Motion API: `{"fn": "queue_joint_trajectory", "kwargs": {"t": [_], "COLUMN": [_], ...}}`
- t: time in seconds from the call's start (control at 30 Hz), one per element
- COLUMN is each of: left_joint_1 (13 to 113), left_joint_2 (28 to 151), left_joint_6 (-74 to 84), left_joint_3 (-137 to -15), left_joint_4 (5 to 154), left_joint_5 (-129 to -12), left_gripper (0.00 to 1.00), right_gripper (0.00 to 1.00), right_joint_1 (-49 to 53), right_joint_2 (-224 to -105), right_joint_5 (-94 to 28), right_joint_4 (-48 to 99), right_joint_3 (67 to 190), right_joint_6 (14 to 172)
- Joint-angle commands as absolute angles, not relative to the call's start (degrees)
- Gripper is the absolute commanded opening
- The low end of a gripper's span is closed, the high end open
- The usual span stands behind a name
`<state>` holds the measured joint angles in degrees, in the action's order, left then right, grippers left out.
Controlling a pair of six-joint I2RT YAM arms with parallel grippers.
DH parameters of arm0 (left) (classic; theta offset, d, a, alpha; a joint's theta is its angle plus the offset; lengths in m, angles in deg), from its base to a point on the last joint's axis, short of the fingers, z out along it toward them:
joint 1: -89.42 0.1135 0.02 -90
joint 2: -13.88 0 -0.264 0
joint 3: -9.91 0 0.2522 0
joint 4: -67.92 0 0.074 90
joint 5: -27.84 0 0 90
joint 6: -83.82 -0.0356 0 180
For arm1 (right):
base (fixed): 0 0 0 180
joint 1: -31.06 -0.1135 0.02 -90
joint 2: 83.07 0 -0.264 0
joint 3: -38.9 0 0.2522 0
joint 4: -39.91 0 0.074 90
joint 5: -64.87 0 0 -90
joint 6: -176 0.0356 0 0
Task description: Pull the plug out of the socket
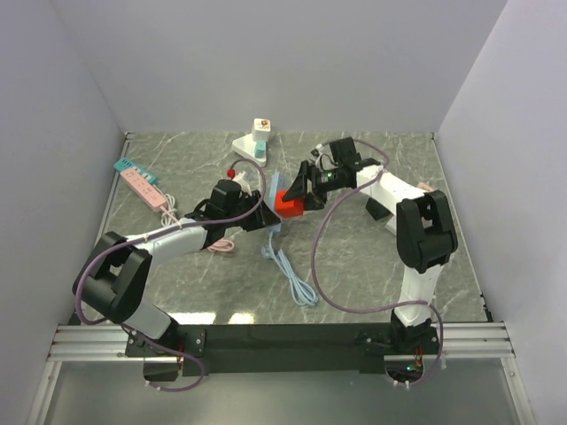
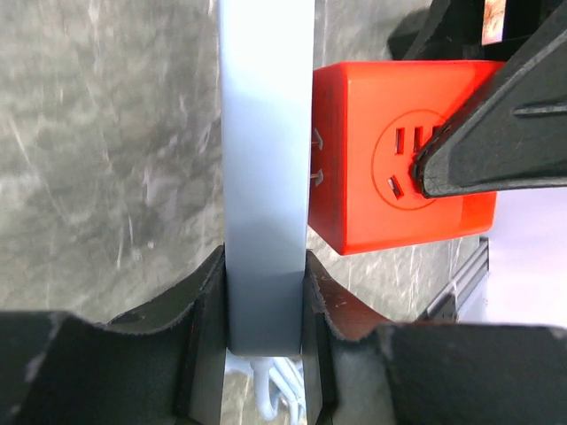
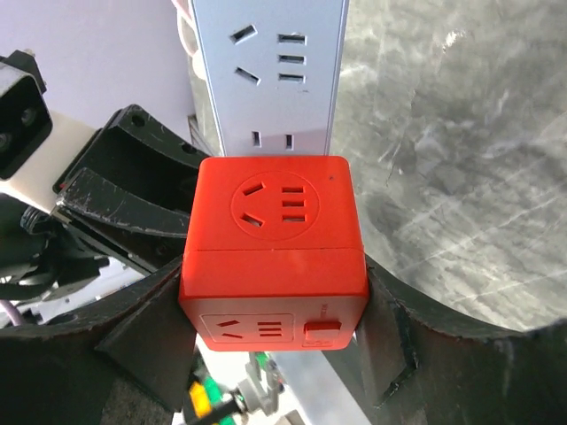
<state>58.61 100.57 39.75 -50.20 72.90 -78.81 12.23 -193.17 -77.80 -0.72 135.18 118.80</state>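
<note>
The socket is a pale grey-blue power strip (image 1: 274,232) (image 2: 266,133) (image 3: 270,71), and my left gripper (image 1: 257,212) (image 2: 266,301) is shut on its broad faces. The plug is a red cube adapter (image 1: 288,204) (image 2: 390,159) (image 3: 273,248) with outlets on its faces. My right gripper (image 1: 299,197) (image 3: 273,292) is shut on its two sides. In the left wrist view two metal prongs (image 2: 317,155) show in a narrow gap between the cube and the strip. One black right finger (image 2: 505,124) crosses the cube's face there.
The strip's pale cable (image 1: 294,276) lies coiled on the marble table in front of the arms. A pink power strip (image 1: 146,188) lies at the left, and a white adapter block (image 1: 254,140) stands at the back. Grey walls close the table on three sides.
</note>
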Motion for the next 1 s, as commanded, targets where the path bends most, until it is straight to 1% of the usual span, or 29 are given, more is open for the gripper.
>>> {"fn": "queue_joint_trajectory", "kwargs": {"t": [0.0,0.03,0.1,0.2,0.27,0.33,0.4,0.5,0.53,0.57,0.67,0.8,0.93,0.97], "left_joint_1": [61.4,61.4,61.4,61.4,61.4,61.5,61.7,62.3,62.4,62.7,64.0,65.5,67.1,68.6], "left_joint_2": [99.8,100.0,100.5,101.0,100.9,100.9,100.8,99.9,99.5,99.1,98.1,97.1,95.9,95.6], "left_joint_6": [40.2,40.3,40.5,40.5,40.4,40.3,39.9,39.3,39.1,39.0,38.9,38.8,37.5,36.9], "left_joint_3": [-48.8,-49.2,-50.0,-52.2,-52.8,-53.4,-53.9,-53.2,-52.9,-52.4,-50.2,-48.2,-49.9,-50.6], "left_joint_4": [78.3,78.3,78.5,78.9,79.1,79.3,80.3,81.2,81.3,81.3,81.1,81.0,83.3,85.4], "left_joint_5": [-78.1,-78.2,-78.1,-77.8,-77.2,-76.8,-76.6,-76.2,-76.1,-76.0,-76.0,-76.2,-75.1,-74.7], "left_gripper": [0.0,0.0,0.01,0.01,0.0,0.0,0.0,0.0,0.0,0.0,0.0,0.0,0.0,0.0], "right_gripper": [0.0,0.0,0.0,0.0,0.0,0.0,0.0,0.0,0.0,0.0,0.0,0.0,0.0,0.0], "right_joint_1": [14.2,12.7,7.6,3.4,2.9,2.8,3.8,8.2,11.3,12.8,18.6,21.7,23.8,24.4], "right_joint_2": [-185.9,-184.7,-182.4,-177.8,-176.6,-176.0,-176.2,-178.2,-179.0,-180.1,-183.6,-185.6,-181.3,-180.8], "right_joint_5": [-73.0,-69.2,-66.1,-63.0,-61.3,-60.8,-61.7,-66.2,-67.7,-69.6,-71.6,-74.9,-64.5,-58.2], "right_joint_4": [10.4,12.5,18.0,26.1,31.3,30.6,25.1,14.0,11.1,3.4,-8.7,-14.8,-10.7,-10.1], "right_joint_3": [128.7,126.3,120.2,112.9,109.2,108.9,111.9,119.4,123.7,126.6,134.6,138.1,134.6,134.6], "right_joint_6": [125.0,126.8,130.9,138.2,142.4,143.0,139.8,133.1,131.3,126.6,118.3,113.4,116.3,117.2]}}
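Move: The right hand already grips the red plug, whose middle is about 2 cm to its left. The pale blue socket strip's middle lies some 6 cm to its left, level with it ahead; the black cube stands roughly 21 cm to its right, 2 cm back and 13 cm below. The left hand keeps hold of the strip's near end; from there the red plug is about 4 cm ahead and 4 cm to the right, while the strip's cable bundle lies some 14 cm back, 5 cm right and 11 cm below. Back and down together first, about 4 cm, both hands work the joined pieces, the right one also turning some 15 degrees clockwise. Then they part: the right hand swings about 12 cm right and 8 cm forward, rising on the way, and drags the gripped red plug away from the strip, while the left hand draws the strip left and down. Both grips stay shut on their pieces. ##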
